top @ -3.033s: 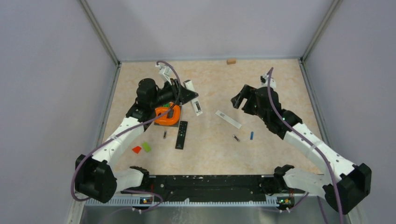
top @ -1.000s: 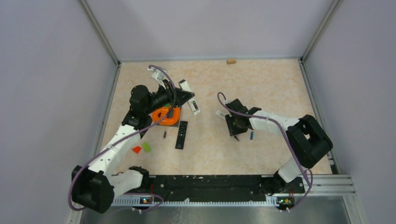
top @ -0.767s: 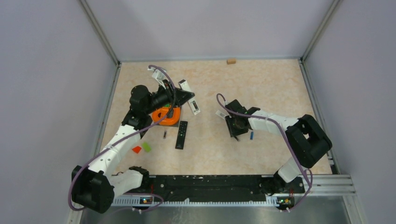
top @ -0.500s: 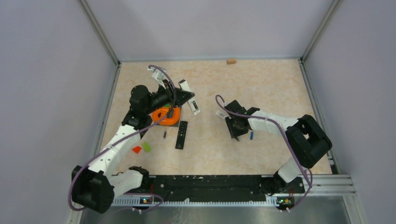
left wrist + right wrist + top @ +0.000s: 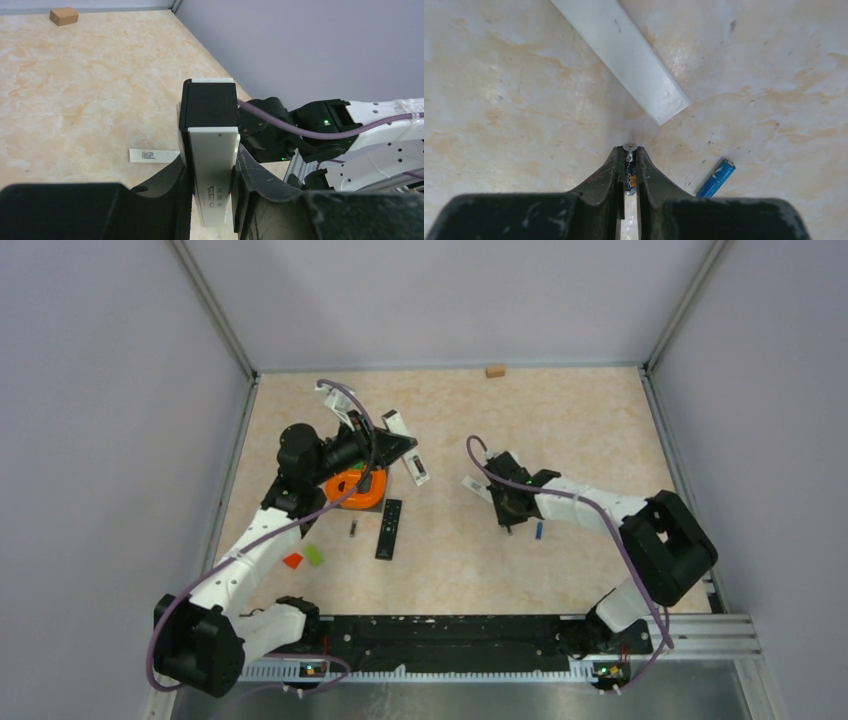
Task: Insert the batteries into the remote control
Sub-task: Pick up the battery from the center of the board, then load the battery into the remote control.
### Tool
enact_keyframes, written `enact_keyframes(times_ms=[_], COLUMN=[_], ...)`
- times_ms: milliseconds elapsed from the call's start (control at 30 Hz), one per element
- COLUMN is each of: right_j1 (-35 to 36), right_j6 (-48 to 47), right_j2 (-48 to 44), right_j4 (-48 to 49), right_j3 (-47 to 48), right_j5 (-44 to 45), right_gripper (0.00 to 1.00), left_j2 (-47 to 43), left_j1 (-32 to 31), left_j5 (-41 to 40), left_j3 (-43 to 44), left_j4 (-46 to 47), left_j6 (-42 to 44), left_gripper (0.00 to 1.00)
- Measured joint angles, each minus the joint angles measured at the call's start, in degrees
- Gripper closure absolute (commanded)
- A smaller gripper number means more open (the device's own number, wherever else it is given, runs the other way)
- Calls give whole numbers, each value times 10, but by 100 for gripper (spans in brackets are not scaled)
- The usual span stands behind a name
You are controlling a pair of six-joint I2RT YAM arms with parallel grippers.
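Note:
My left gripper (image 5: 210,176) is shut on a white remote control (image 5: 212,150), held on edge above the table with its black open end pointing away. From above, that remote control (image 5: 414,464) sticks out past the left gripper (image 5: 398,449). My right gripper (image 5: 629,152) is low over the table, its jaws shut on a dark battery (image 5: 630,172) that stands lengthwise between the fingertips. A blue battery (image 5: 716,178) lies just right of it. From above, the right gripper (image 5: 508,523) hides all but one end of the held battery. The blue battery (image 5: 539,530) and another dark battery (image 5: 353,529) lie on the table.
A white cover strip (image 5: 624,55) lies just ahead of the right gripper. A black remote (image 5: 389,529) and an orange object (image 5: 352,487) sit under the left arm. Red (image 5: 293,561) and green (image 5: 315,554) blocks lie near left. A wooden block (image 5: 494,371) is at the back edge.
The right gripper's jaws have closed on the dark battery on the table, and that arm has come down and turned. The left arm and its remote have stayed still.

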Motion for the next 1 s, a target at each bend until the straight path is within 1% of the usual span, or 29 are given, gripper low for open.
enact_keyframes(times_ms=[100, 167, 200, 333, 433, 600, 700, 833, 1000], right_j1=[0, 0, 0, 0, 3, 30, 53, 84, 110], right_j6=[9, 14, 16, 21, 29, 49, 62, 62, 42], right_j2=[-50, -108, -151, -263, -299, -311, -309, -288, -257], right_j4=[20, 44, 67, 120, 148, 220, 264, 308, 329], right_j3=[-8, -19, -27, -30, -12, 13, 28, 60, 87], right_j5=[15, 14, 6, -40, -72, -141, -167, -177, -170], right_gripper=[94, 94, 94, 94, 94, 95, 94, 94, 94], left_j2=[1, 5, 8, 33, 49, 66, 78, 92, 92], left_j1=[0, 0, 0, 0, 0, 0, 0, 0, 0], left_j5=[5, 16, 20, 47, 58, 62, 66, 76, 79], left_j3=[-3, -3, -4, -5, -5, -5, -5, -5, -2], left_j4=[10, 26, 35, 88, 113, 150, 170, 186, 173], left_j6=[-10, -21, -28, -72, -99, -158, -204, -263, -293], left_gripper=[100, 100, 100, 100, 100, 100, 100, 100, 100])
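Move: High up to the right hand's left, the open remote control in the left fingers is the place to reach: about 20 cm left, 31 cm above and some 2 cm ahead. The white strip lies roughly 8 cm ahead and 4 cm left of the right hand, the blue battery about 8 cm right and level with it. From the left hand, the battery pinched by the right is 31 cm below, some 20 cm right and 2 cm back. Carrying the already pinched battery, the right hand climbs fast, about 33 cm, swinging some 15 cm left towards the remote control and coming slightly back late on; its wrist turns some 70 degrees, from pointing down to level, forward-left. The left hand keeps hold of the remote, shifts a little right towards the battery and tilts it round by roughly 25 degrees. ##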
